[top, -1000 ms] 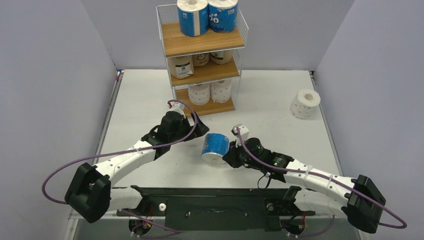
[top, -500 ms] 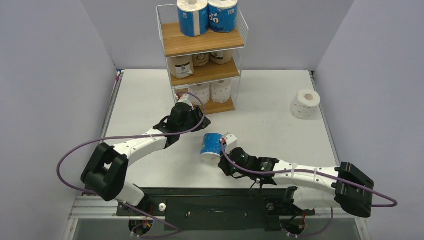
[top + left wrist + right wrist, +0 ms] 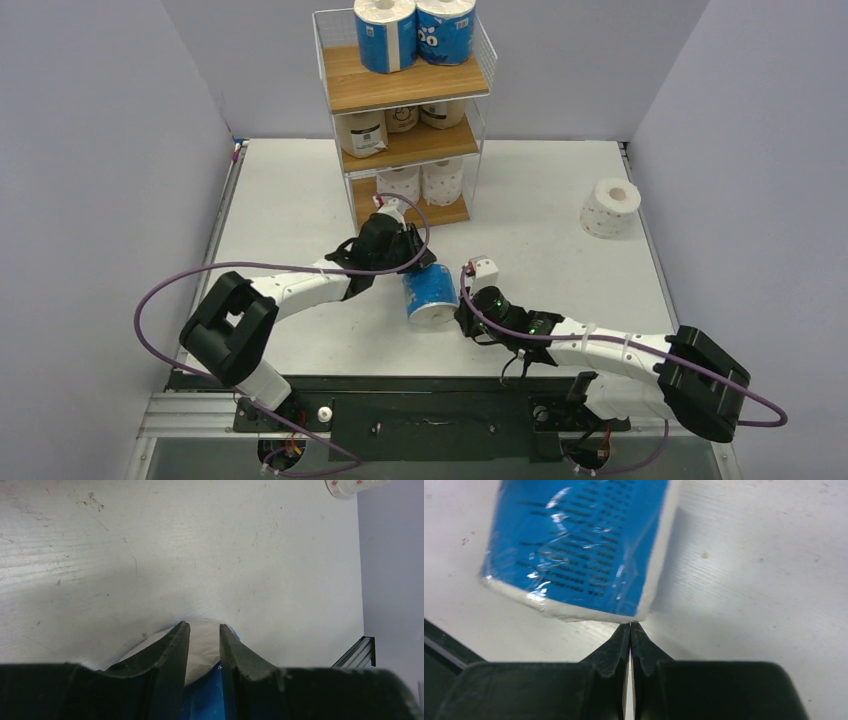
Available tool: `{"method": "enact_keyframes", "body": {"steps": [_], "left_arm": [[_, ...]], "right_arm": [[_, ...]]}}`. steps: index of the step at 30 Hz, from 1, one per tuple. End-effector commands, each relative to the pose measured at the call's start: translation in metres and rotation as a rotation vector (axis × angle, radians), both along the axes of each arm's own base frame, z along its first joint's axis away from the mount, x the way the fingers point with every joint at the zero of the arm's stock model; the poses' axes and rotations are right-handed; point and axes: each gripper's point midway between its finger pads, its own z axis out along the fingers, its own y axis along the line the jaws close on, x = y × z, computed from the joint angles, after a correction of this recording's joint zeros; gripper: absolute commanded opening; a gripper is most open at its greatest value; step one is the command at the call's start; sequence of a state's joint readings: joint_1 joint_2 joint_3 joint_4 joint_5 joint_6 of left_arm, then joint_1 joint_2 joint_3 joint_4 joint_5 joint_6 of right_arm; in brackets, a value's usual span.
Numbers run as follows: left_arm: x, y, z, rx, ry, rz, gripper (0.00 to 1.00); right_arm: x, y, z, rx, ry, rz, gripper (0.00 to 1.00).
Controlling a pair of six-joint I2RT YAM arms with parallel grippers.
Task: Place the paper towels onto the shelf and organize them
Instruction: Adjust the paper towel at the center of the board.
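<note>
A blue-wrapped paper towel roll (image 3: 430, 295) stands tilted on the table in front of the shelf (image 3: 410, 90). My left gripper (image 3: 416, 262) is shut on its upper rim; the left wrist view shows white wrap and the blue roll (image 3: 202, 700) between the fingers (image 3: 172, 650). My right gripper (image 3: 463, 312) is shut and holds nothing, its tips touching the roll's (image 3: 579, 545) lower edge. On the shelf stand two blue rolls (image 3: 385, 35) on top, three tan rolls (image 3: 362, 132) in the middle and two white rolls (image 3: 400, 187) at the bottom. One white roll (image 3: 610, 207) sits on the table at far right.
Grey walls (image 3: 110, 180) close in the table on the left, back and right. A black rail (image 3: 430, 400) with the arm bases runs along the near edge. The white roll (image 3: 350, 485) shows at the top right of the left wrist view.
My left arm has swung right to the blue roll and shut on its rim. The right gripper has closed fully and now rests against the roll's lower edge.
</note>
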State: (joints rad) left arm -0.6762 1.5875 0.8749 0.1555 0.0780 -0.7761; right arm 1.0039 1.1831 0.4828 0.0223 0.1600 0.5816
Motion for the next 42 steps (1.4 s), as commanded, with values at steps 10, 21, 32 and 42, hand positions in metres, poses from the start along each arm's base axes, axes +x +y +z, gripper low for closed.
{"method": "enact_keyframes", "body": {"steps": [10,21,32,42], "left_arm": [[-0.04,0.022,0.023,-0.093,-0.075,0.005,0.26],[-0.068,0.055,0.019,-0.095,-0.093,0.094,0.27],[-0.075,0.112,0.022,-0.021,-0.127,0.285,0.62],[-0.08,0.092,0.027,-0.205,-0.135,0.173,0.92]], "right_arm": [[0.028,0.003,0.023,0.119,-0.049,-0.059,0.0],[0.048,0.026,0.037,0.14,-0.046,-0.022,0.0],[0.044,0.001,0.046,0.139,-0.05,-0.053,0.0],[0.032,0.006,0.032,0.065,0.067,0.002,0.0]]}}
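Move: The blue paper towel lies on its side, its length running roughly fore and aft. Its middle is about 6 cm back from the left hand, 1 cm to its right and 5 cm lower; from the right hand it is some 8 cm ahead and 7 cm to the left, about level. From the left hand, the shelf's bottom board is centred some 18 cm ahead, 3 cm left and 8 cm down, its pair of spotted rolls about 20 cm ahead, 1 cm left and 2 cm down. The blue towel is turned between both grippers: the left, its fingers already at the far end, pushes that end back and left, then swings clear leftward, opening wide and turning about 15 degrees counter-clockwise, some 14 cm in all. The right, fingers shut by the near right corner, dips slightly rightward, works forward about 4 cm, then rises about as much. ##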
